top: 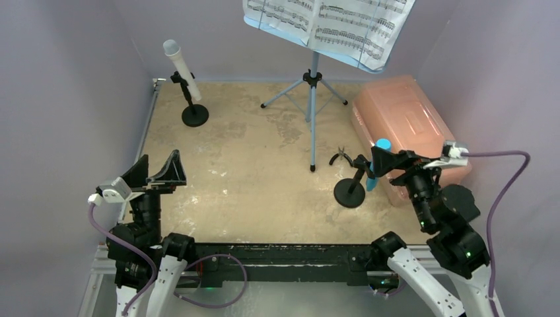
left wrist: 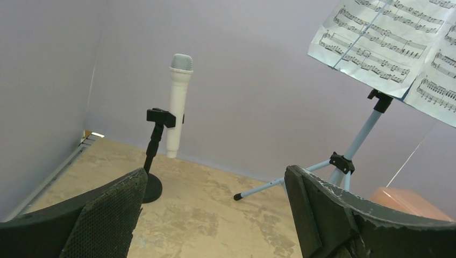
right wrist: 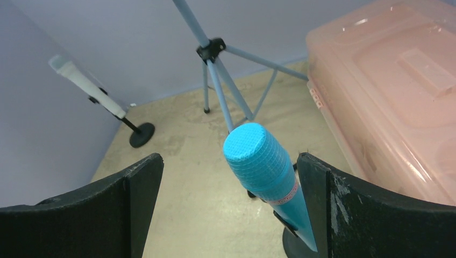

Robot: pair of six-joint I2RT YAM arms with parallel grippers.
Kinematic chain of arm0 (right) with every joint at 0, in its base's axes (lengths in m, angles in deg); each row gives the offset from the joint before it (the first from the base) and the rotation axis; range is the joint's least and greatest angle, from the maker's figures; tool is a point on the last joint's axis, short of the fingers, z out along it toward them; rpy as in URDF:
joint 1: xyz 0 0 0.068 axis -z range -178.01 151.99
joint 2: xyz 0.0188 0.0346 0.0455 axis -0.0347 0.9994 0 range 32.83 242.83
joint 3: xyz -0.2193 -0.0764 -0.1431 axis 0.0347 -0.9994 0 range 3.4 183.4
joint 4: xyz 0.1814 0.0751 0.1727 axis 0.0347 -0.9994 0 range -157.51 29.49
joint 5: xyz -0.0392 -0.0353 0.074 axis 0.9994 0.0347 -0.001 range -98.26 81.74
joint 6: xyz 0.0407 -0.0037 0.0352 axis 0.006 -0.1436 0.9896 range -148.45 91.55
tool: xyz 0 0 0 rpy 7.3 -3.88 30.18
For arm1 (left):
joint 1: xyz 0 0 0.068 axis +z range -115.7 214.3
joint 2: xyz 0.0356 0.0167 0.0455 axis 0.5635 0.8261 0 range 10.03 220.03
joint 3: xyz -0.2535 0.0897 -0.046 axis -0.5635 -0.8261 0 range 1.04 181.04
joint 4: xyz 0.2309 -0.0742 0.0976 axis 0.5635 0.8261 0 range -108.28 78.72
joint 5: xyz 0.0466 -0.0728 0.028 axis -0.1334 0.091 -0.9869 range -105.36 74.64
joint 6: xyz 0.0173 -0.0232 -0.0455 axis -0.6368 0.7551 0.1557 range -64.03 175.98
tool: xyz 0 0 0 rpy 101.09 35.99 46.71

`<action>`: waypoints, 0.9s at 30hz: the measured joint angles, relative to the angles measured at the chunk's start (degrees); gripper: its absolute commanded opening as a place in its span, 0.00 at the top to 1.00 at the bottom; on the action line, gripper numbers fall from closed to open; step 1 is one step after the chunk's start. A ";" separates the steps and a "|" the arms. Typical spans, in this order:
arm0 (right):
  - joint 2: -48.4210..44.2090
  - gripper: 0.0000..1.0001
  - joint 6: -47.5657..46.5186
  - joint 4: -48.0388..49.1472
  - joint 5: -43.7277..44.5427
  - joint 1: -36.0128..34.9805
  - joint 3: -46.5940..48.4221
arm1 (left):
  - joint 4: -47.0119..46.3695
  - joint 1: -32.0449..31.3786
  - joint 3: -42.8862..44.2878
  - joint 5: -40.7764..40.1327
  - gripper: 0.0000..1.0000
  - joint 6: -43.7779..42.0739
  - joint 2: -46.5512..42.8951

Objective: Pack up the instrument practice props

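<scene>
A white microphone (top: 179,65) leans in its black round-based holder (top: 195,115) at the far left. The light-blue music rack (top: 312,99) stands on tripod legs at the back centre and carries sheet-music pages (top: 330,23). A blue microphone (right wrist: 263,166) sits in the second black holder (top: 349,193). My right gripper (right wrist: 228,161) is open around the blue microphone's head, which stands close to the right-hand finger (right wrist: 344,209). My left gripper (left wrist: 215,172) is open and empty above the near-left table, facing the white microphone (left wrist: 178,105) and the rack (left wrist: 344,161).
A pink translucent box (top: 409,129) with its lid on lies at the right, just beyond my right gripper (top: 386,162). Small black-handled pliers (top: 341,157) lie between the rack's front leg and the blue microphone's holder. Purple walls close in the left, back and right.
</scene>
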 measured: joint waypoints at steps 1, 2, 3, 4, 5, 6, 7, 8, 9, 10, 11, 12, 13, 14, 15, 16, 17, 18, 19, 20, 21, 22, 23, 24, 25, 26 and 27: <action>1.29 0.02 0.24 -0.48 0.26 0.00 0.24 | 0.00 0.00 0.00 0.00 0.01 0.00 0.04; 2.69 0.02 0.37 -1.03 0.35 0.00 0.28 | 0.00 0.00 0.00 0.00 0.01 0.00 0.15; 4.04 0.03 0.44 -1.68 0.37 0.00 0.28 | 0.00 0.00 0.02 0.00 0.01 0.00 0.37; 5.09 0.04 0.55 -2.25 0.44 0.00 0.26 | 0.07 0.00 0.02 0.00 0.01 0.00 0.63; 6.27 0.06 0.72 -2.78 0.74 0.00 0.26 | 0.15 0.00 0.02 0.00 0.01 0.00 0.94; 7.30 0.08 0.85 -3.10 0.90 0.00 0.24 | 0.33 0.00 0.02 0.00 0.01 0.00 1.25; 8.15 0.11 1.09 -3.28 1.01 0.00 0.17 | 0.44 0.00 0.02 0.00 0.01 -0.02 1.51; 8.90 0.13 1.44 -3.41 1.20 0.00 0.11 | 0.59 0.00 0.02 0.00 0.01 -0.02 1.84; 9.42 0.15 1.62 -3.52 1.33 0.00 0.07 | 0.79 0.00 0.02 0.00 0.01 -0.02 2.05; 10.03 0.18 1.88 -3.63 1.53 0.00 -0.02 | 0.90 0.00 0.02 0.00 0.01 -0.02 2.21; 10.60 0.20 2.14 -3.61 1.95 0.00 -0.26 | 1.01 0.00 0.02 -0.02 0.01 -0.02 2.38; 11.02 0.22 2.32 -3.61 2.19 0.00 -0.52 | 1.05 0.00 0.02 -0.02 0.01 -0.04 2.51; 11.39 0.24 2.51 -3.61 2.36 0.00 -0.92 | 1.14 0.00 0.02 0.00 0.01 -0.04 2.60; 11.63 0.28 2.71 -3.58 2.36 0.00 -1.38 | 1.22 0.00 0.02 -0.02 0.01 -0.04 2.64; 11.76 0.32 2.86 -3.58 2.38 0.00 -1.92 | 1.25 0.00 0.02 -0.02 0.01 -0.04 2.69; 11.74 0.36 2.99 -3.56 2.36 0.00 -2.62 | 1.25 0.00 0.02 -0.02 0.01 -0.07 2.71; 11.72 0.40 3.04 -3.56 2.34 0.00 -2.89 | 1.25 0.00 0.02 -0.04 0.01 -0.07 2.78; 11.65 0.44 2.89 -3.37 2.38 0.00 -3.26 | 1.25 0.00 0.02 -0.04 0.01 -0.07 2.78; 11.58 0.48 2.58 -2.97 2.40 0.02 -3.48 | 1.25 0.00 0.02 -0.09 0.01 -0.07 2.80; 11.50 0.52 2.16 -2.80 2.34 0.09 -3.61 | 1.27 0.00 0.02 -0.17 0.01 -0.07 2.80; 11.37 0.55 1.86 -2.49 2.25 0.09 -3.85 | 1.27 0.00 0.02 -0.24 0.01 -0.07 2.80; 11.15 0.57 1.49 -2.03 1.79 0.07 -4.35 | 1.27 0.00 0.02 -0.28 0.01 -0.09 2.80; 10.84 0.60 1.20 -1.20 0.79 0.07 -5.01 | 1.27 0.00 0.04 -0.31 0.01 -0.07 2.80; 10.60 0.62 1.03 -0.39 0.20 0.07 -5.44 | 1.29 0.00 0.04 -0.31 0.01 -0.09 2.80; 10.40 0.63 0.74 0.68 -0.92 0.07 -5.95 | 1.29 0.00 0.07 -0.33 0.01 -0.09 2.80; 10.19 0.65 0.48 1.57 -2.01 0.07 -6.43 | 1.31 0.00 0.09 -0.37 0.01 -0.09 2.80; 10.12 0.66 0.24 2.16 -2.97 0.07 -6.84 | 1.31 0.00 0.11 -0.39 0.01 -0.09 2.80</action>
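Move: Below and ahead of the open right hand, the blue microphone's middle lies about 5 cm ahead, 1 cm left and 12 cm down. Its black stand is roughly 4 cm ahead, 7 cm left and 20 cm down from the hand; the pliers lie some 18 cm ahead and 10 cm left on the table, and the pink case is about 22 cm ahead and 15 cm right. From the left hand, the microphone is 6 cm ahead, 70 cm right and 9 cm down. Sinking about 8 cm while reaching 5 cm forward and slightly left, the right hand tips down some 15 degrees to bring its fingers around the blue microphone. They close to about half open and pinch it just below the head, then carry it a couple of centimetres left. The left hand, open and empty, eases slightly forward and down. ##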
